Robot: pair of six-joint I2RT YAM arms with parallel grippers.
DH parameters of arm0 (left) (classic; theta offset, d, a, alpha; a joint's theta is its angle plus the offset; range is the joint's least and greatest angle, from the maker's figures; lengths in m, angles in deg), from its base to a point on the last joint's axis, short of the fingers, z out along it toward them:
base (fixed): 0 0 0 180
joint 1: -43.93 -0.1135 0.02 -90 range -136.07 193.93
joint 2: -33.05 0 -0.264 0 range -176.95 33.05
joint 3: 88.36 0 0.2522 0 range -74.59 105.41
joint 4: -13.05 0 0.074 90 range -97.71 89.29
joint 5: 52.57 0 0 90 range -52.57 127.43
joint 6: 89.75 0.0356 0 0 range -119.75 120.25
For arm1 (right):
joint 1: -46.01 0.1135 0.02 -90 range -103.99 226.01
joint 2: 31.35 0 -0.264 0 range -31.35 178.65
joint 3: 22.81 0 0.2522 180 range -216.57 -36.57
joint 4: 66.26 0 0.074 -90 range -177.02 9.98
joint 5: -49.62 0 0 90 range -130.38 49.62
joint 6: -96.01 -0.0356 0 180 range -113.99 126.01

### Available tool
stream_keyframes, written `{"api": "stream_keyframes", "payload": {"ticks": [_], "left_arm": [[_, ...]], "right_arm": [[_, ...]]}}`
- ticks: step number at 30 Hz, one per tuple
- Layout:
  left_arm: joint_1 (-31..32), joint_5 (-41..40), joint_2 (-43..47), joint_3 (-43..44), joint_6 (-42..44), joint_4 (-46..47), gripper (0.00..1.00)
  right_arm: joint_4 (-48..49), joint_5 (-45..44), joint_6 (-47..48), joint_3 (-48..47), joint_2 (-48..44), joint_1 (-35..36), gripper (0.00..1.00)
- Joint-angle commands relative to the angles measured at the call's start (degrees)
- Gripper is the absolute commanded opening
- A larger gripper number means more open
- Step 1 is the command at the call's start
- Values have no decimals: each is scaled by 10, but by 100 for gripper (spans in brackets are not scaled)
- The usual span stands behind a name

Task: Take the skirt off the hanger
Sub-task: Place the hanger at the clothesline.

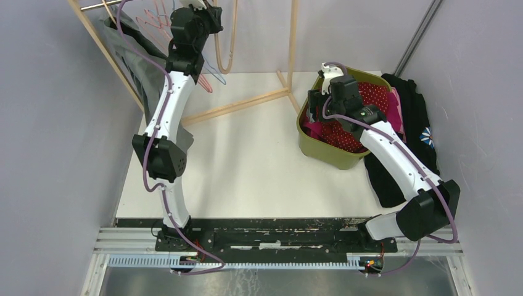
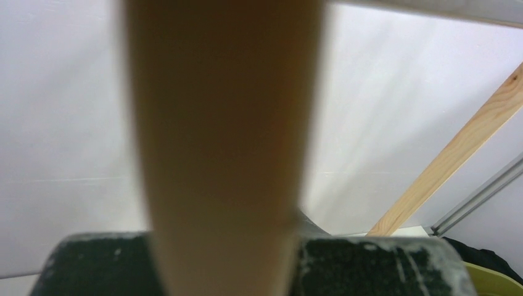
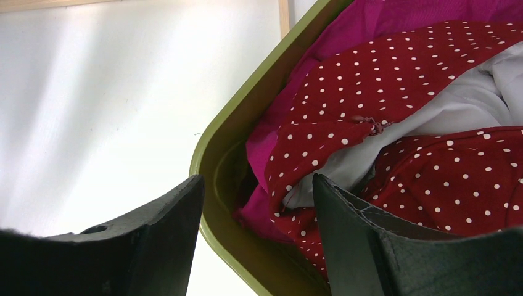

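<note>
A bare tan hanger (image 1: 226, 52) hangs at the wooden rack, with my left gripper (image 1: 208, 17) shut on its upper part. In the left wrist view the hanger (image 2: 222, 123) is a blurred tan bar filling the space between the jaws of the left gripper (image 2: 225, 250). The red skirt with white dots (image 1: 345, 126) lies crumpled in the green basket (image 1: 321, 154), off the hanger. My right gripper (image 1: 317, 105) hovers open over the basket's left rim. The right wrist view has the right gripper (image 3: 256, 182) empty, with the skirt (image 3: 395, 80) and its white lining just beyond.
The wooden rack (image 1: 247, 102) stands at the back left with pink hangers (image 1: 154, 21) and a dark grey garment (image 1: 132, 61) on it. Magenta cloth (image 3: 370, 18) lies in the basket (image 3: 210, 142). A black garment (image 1: 413, 117) is draped to the basket's right.
</note>
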Motion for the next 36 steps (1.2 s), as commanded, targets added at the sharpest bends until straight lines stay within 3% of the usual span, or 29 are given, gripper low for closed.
{"api": "stream_keyframes", "payload": {"ticks": [1,5,9,13,19,23,25,36], "left_arm": [[-4,-56,-11,46,-18,-37,3],[-4,-92,-9,46,-1,-84,3],[-4,-109,-1,42,26,-119,19],[-3,-124,22,21,55,-145,23],[-3,-146,51,-19,85,-172,38],[-4,-142,55,-23,87,-179,41],[-4,-144,57,-19,89,-181,48],[-4,-128,62,18,78,-174,50]], "right_arm": [[11,-7,-5,-25,-6,2,70],[12,-5,-7,-24,-7,2,70],[13,-4,-9,-22,-9,2,70],[14,-1,-13,-22,-9,2,70],[15,5,-24,-21,-11,2,69],[18,10,-31,-16,-17,2,68],[21,11,-33,-10,-21,2,68],[29,17,-37,-1,-24,2,67]]}}
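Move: My left hand holds the wooden hanger just under the clothesline, whose rod crosses roughly 4 cm ahead of it and 8 cm above, straight ahead. The blue hanger hangs about 6 cm to its left and 3 cm back, and the pink hangers some 11 cm left and 3 cm back, both around 9 cm below the hand. From my idle right hand, that stretch of clothesline lies about 26 cm ahead, 24 cm left and 30 cm up. I swing my left hand about 5 cm left towards the blue and pink hangers, then also sink and draw back a little, some 3 cm each. Meanwhile I turn the wrist roughly 15 degrees counter-clockwise and tip the fingers down about 10. Partway along I open them to about half, letting go of the wooden hanger at the clothesline. ##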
